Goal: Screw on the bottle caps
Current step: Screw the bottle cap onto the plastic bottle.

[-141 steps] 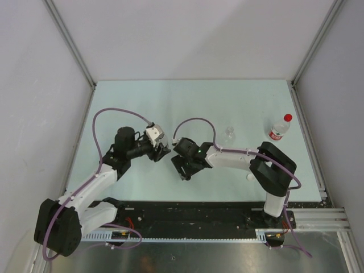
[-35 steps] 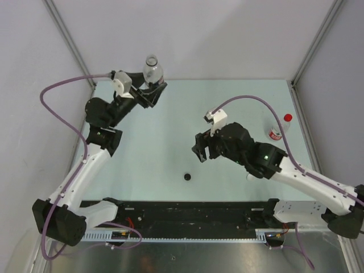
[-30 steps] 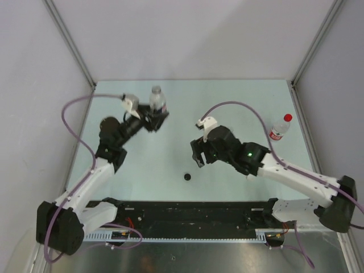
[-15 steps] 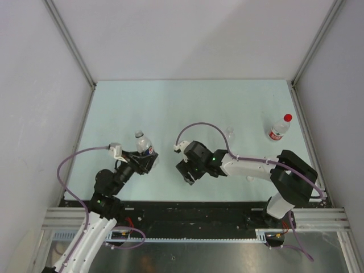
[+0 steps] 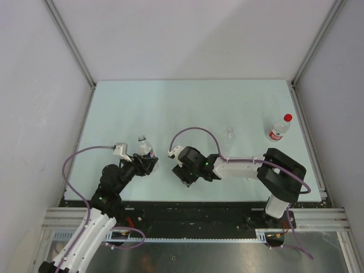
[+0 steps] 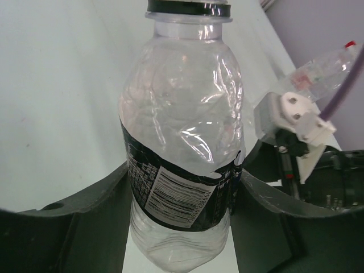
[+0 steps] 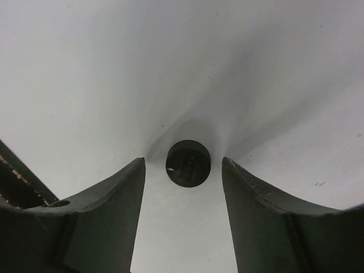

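Observation:
My left gripper (image 5: 145, 163) is shut on a clear bottle (image 5: 144, 147) with a black label, holding it upright at the front left. In the left wrist view the bottle (image 6: 182, 131) fills the gap between both fingers (image 6: 85, 227), and a black ring (image 6: 188, 7) circles its open neck. My right gripper (image 5: 185, 174) points down at the table just right of it and hides the cap from above. In the right wrist view a black cap (image 7: 188, 163) lies flat on the table between the open fingertips of the right gripper (image 7: 183, 160), touching neither finger.
A bottle with a red cap and a red-and-white label (image 5: 280, 127) stands at the back right, also visible as the labelled bottle (image 6: 325, 63). A small clear bottle (image 5: 229, 133) stands behind the right arm. Metal frame posts (image 5: 71, 42) rise at the back corners of the table (image 5: 187, 102).
Both arms swung from the table's middle and back to the front. The left arm carried the bottle down with it. The right gripper lowered over the black cap and its jaws narrowed.

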`<state>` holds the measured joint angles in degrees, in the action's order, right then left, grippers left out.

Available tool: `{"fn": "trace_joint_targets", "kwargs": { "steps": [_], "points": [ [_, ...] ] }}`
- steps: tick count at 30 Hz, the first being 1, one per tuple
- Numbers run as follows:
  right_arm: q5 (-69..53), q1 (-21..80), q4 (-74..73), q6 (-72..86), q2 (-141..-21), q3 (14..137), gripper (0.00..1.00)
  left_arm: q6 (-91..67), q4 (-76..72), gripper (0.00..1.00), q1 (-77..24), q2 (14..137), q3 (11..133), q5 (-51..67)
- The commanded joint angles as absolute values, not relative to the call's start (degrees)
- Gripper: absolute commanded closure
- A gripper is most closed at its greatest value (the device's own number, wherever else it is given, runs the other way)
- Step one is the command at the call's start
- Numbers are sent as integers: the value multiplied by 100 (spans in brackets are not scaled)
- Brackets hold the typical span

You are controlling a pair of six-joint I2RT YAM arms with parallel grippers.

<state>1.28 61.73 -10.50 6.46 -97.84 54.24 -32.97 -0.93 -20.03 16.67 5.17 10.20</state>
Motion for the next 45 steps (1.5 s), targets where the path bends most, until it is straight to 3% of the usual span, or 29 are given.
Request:
{"fn": "trace_joint_targets", "kwargs": {
  "steps": [1, 8, 12, 19, 27, 31, 33, 40, 45],
  "points": [
    [449, 6236, -948, 543, -9942, 5535, 42, -3194, -426, 59, -2034, 1416, 496, 946],
    [724, 6339, -1017, 505, -9944, 5549, 49, -3134, -443, 59, -2031, 1630, 537, 927],
    [676, 6349, -1020, 576, -9904, 5583, 63, -3091, -479, 59, -2036, 1693, 616, 905],
    [965, 6312, -1088, 609, -9184, 5590, 67, -2855, -1161, 57, -2039, 2082, 986, 1045],
    [-396, 5382, -1701, 947, -6833, 5585, 69, -1427, -2815, 55, -2307, 3940, 1936, 3149],
    [-1026, 4872, -1954, 903, -5863, 5590, 71, -258, -2863, 52, -2395, 4718, 2314, 5786],
    [-1355, 4709, -2108, 819, -5423, 5590, 71, 171, -2867, 56, -2405, 4928, 2358, 6647],
    [-1945, 4598, -2269, 528, -4400, 5593, 72, 527, -2862, 55, -2602, 5711, 2493, 7593],
    [-2779, 4588, -2117, 567, -4466, 5634, 73, 636, -2857, 53, -3102, 6202, 2525, 7434]
  ]
}}
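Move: The black cap lies on the table between the right hand's open fingertips, almost at the hand point, about 1 cm ahead and 1 cm below. The plastic bottle in the left hand stands roughly 13 cm left of the right hand, 4 cm farther out and 13 cm higher. A clear bottle is about 15 cm to the right and 10 cm ahead. From the left hand, the cap is some 13 cm right, 3 cm back and 10 cm below. Barely shifting, the right fingers first close and pinch the black cap, then carry it up nearly 30 cm and about 10 cm right, swinging from steeply downward to pointing left. Meanwhile the left hand keeps its grip on the bottle, waits, then goes right some 12 cm, back and up, turning about 70 degrees clockwise and tipping its fingers upward so the bottle's mouth faces the right hand. ##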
